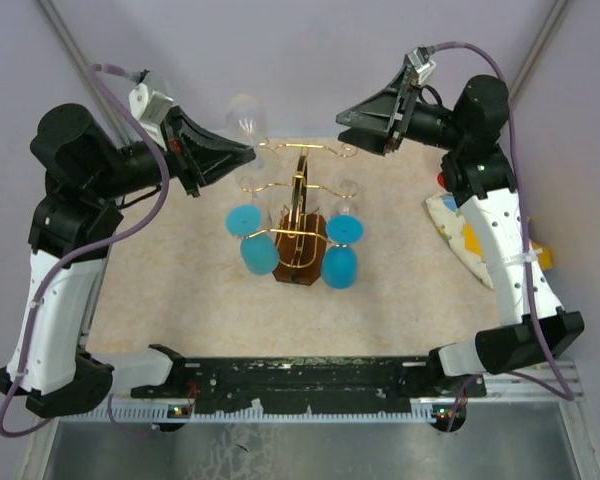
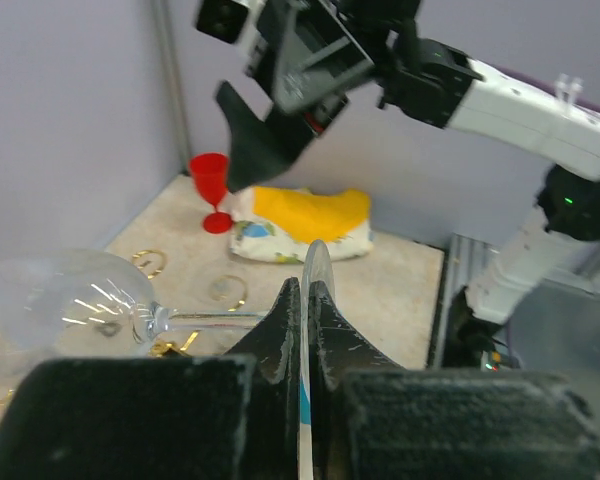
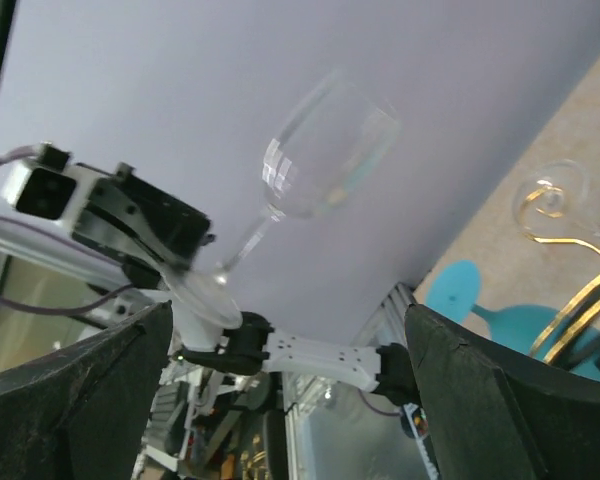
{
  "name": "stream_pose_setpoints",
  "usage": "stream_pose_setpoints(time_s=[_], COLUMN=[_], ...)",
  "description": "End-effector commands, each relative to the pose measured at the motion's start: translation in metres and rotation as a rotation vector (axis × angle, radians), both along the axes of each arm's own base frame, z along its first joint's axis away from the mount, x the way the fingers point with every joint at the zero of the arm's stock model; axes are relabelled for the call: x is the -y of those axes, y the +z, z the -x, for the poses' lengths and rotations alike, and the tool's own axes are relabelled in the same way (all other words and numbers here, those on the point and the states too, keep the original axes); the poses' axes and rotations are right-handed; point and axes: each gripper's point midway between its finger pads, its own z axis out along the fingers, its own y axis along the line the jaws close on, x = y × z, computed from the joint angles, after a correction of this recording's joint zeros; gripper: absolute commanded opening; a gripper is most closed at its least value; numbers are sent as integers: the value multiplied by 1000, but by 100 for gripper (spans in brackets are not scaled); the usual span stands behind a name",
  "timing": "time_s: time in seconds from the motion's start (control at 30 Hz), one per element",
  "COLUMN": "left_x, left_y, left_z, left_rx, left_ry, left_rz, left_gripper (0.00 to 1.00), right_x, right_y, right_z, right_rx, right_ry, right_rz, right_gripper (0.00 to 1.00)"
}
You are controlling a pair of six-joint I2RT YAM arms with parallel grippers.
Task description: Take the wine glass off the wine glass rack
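Note:
A clear wine glass point(image 1: 245, 115) hangs in the air at the back left, off the rack, with my left gripper point(image 1: 248, 153) shut on its round foot. In the left wrist view the fingers point(image 2: 285, 320) pinch the foot edge-on, and the stem runs left to the wine glass bowl point(image 2: 60, 300). The wine glass rack point(image 1: 300, 215), gold wire on a dark brown base, stands mid-table. My right gripper point(image 1: 352, 132) is raised at the back right, open and holding nothing. Its wrist view shows the wine glass point(image 3: 325, 150) between its wide-spread fingers point(image 3: 510, 400).
Two blue glasses point(image 1: 340, 268) and a clear one point(image 1: 347, 200) hang from the rack arms. A white and yellow cushion point(image 1: 460, 225) lies at the right edge, with a small red glass point(image 2: 211, 190) beside it. Grey walls close off the back and sides.

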Motion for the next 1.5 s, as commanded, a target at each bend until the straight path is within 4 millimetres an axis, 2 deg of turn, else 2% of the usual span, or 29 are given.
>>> stream_pose_setpoints(time_s=[0.0, 0.13, 0.3, 0.53, 0.77, 0.93, 1.27, 1.47], left_x=[9, 6, 3, 2, 4, 4, 8, 11], left_y=[10, 13, 19, 20, 11, 10, -8, -25], left_z=[55, 73, 84, 91, 81, 68, 57, 50], left_rx=[65, 79, 109, 130, 138, 181, 191, 185], left_ry=[-273, -330, -359, -390, -363, -314, -321, -335], left_rz=[11, 19, 21, 12, -16, -57, -135, -168], left_gripper=[0, 0, 0, 0, 0, 0, 0, 0], right_x=[-8, -30, -63, -73, -79, -84, -90, -109], right_y=[53, 47, 37, 30, 27, 16, 34, 32], right_z=[31, 26, 26, 26, 35, 34, 34, 40], right_rx=[66, 20, -57, -116, -157, -215, -239, -277], right_ry=[141, 187, 254, 268, 299, 297, 318, 372], right_rz=[-141, -156, -185, -211, -236, -233, -285, -300], right_gripper=[99, 99, 99, 99, 99, 99, 98, 98])
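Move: My left hand holds the clear wine glass by its foot end, bowl middle about 8 cm ahead and 1 cm left at its height. The bowl lies about 17 cm left of my open right hand, 2 cm ahead and 3 cm above. From my left hand, the right gripper is some 16 cm right, 6 cm ahead, 3 cm lower. The rack stands 8 cm left and 5 cm ahead of my right hand, roughly 30 cm below. I bring my wide-open right hand about 10 cm left, over the rack towards the bowl, quickly then creeping, while its fingers swing counter-clockwise, tip up and the wrist rolls, some 15-20 degrees each. My left hand keeps its closed grip, draws the glass back 7 to 8 cm while turning about 20 degrees clockwise, then eases 3 cm forward and sinks a little. ##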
